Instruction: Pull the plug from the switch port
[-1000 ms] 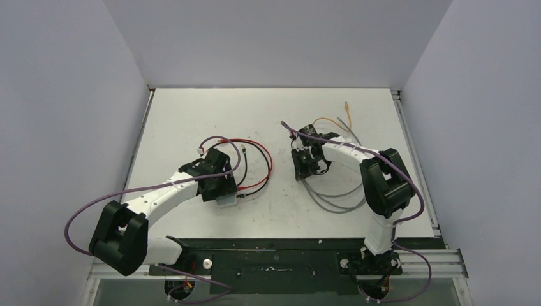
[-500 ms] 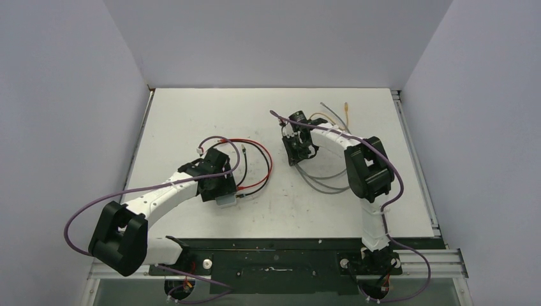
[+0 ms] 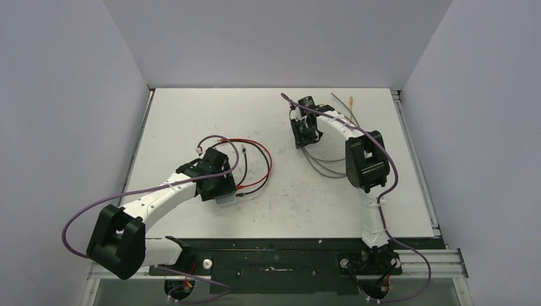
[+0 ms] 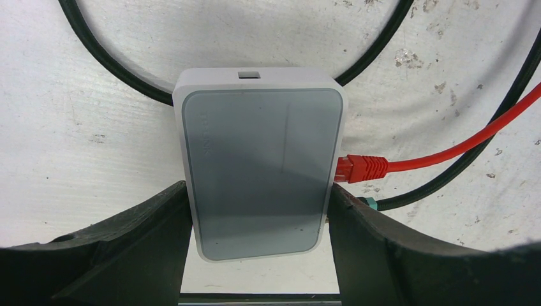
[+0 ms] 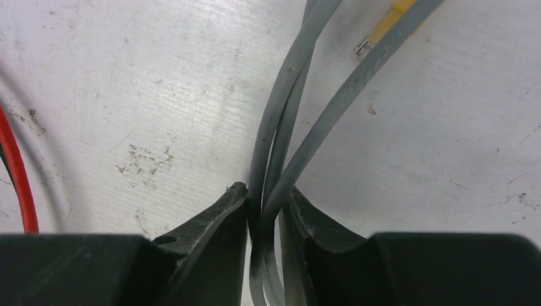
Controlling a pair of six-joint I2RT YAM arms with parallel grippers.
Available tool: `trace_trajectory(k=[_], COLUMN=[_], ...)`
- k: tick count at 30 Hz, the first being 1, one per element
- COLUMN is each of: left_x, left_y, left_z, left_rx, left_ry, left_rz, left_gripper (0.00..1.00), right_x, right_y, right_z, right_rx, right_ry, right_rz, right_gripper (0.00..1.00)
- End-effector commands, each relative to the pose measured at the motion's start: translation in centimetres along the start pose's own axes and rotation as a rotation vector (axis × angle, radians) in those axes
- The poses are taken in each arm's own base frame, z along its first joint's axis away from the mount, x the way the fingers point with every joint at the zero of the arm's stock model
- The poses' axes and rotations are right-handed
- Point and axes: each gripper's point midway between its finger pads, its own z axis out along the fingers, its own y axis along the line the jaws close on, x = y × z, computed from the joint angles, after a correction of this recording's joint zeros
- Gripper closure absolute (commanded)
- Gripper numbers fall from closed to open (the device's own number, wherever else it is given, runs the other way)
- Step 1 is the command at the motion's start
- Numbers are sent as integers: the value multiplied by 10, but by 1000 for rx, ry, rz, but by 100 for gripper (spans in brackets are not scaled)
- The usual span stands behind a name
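Note:
The switch point(image 4: 258, 166), a pale grey-blue box, lies flat on the table with my left gripper point(image 4: 258, 210) shut on its two long sides; from above it shows under the gripper as the switch point(image 3: 227, 199). A red plug point(image 4: 360, 167) sits in a socket on its right edge. A black cable's teal plug point(image 4: 369, 204) lies just below that one. My right gripper point(image 5: 266, 194) is shut on a bundle of grey cables point(image 5: 281, 121). In the top view the right gripper point(image 3: 305, 134) is far from the switch, near the table's back.
Red and black cables point(image 3: 261, 156) loop on the table right of the left gripper. Grey cable loops point(image 3: 325, 167) trail beneath the right arm. A yellow-booted plug point(image 5: 367, 44) lies ahead of the right gripper, hidden from above under the right gripper and arm.
The right arm has swung toward the back of the table, dragging the grey cables with it. The left arm and the switch have stayed where they were.

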Motion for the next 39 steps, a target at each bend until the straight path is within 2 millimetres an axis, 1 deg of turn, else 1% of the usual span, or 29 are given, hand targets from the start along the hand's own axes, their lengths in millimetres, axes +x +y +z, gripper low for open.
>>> trace_trajectory(k=[1, 4, 7, 8, 12, 16, 18, 21, 22, 23, 29, 32, 35, 39], left_x=[-14, -15, -15, -15, -16, -17, -19, -22, -23, -25, -40, -48, -51, -51], left_y=[-8, -7, -7, -7, -8, -9, -10, -14, -16, -18, -31, -40, -45, -49], left_z=[-10, -10, -10, -10, -10, -11, -12, -14, -16, -17, -33, -41, -45, -47], left_rx=[38, 39, 38, 38, 40, 46, 52, 75, 87, 98, 185, 240, 273, 311], left_ry=[-53, -55, -54, -54, -56, -60, -64, -74, -79, -86, -157, -192, -213, -215], left_rz=[-20, -21, -17, -17, -17, -20, -18, -5, 0, 6, 28, 40, 41, 48], left_gripper=[100, 100, 100, 100, 100, 100, 100, 100, 100, 100, 100, 100, 100, 100], right_x=[-21, -23, -26, -27, -31, -32, -31, -31, -32, -32, -29, -24, -18, -9], right_y=[-2, 2, 13, 17, 29, 41, 49, 58, 62, 66, 95, 111, 128, 152], right_z=[-20, -32, -46, -51, -72, -91, -99, -111, -116, -120, -138, -147, -154, -164], right_rx=[36, 14, -41, -58, -116, -178, -233, -305, -327, -352, -497, -563, -635, -725], right_ry=[-68, -91, -115, -124, -164, -196, -207, -235, -247, -254, -259, -249, -231, -216], right_rz=[-11, -13, -18, -19, -17, -7, 6, 29, 30, 33, 45, 29, 20, 15], right_gripper=[69, 53, 34, 29, 13, 3, 0, 0, 4, 5, 6, 6, 5, 3])
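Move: My right fingers are shut on the grey cables, just above the table. The red plug, still in the switch, is about 18 cm back and 25 cm to the left, perhaps 2 cm higher; the black plug sits in the switch roughly 2 cm nearer my base than the red one. A loose black plug lies some 24 cm left and 1 cm back. My left hand grips the switch, with the red plug 5 cm to its right and about 2 cm ahead. I open my right fingers wide to let go of the grey cables, climb some 13 cm off them, and carry the empty hand back and left towards the red plug side of the switch, rolling about 30 degrees so the fingers swing to point left. Late on, my left hand, still gripping the switch, lifts it about 4 cm and brings it slightly forward, tipping its fingers outward. ##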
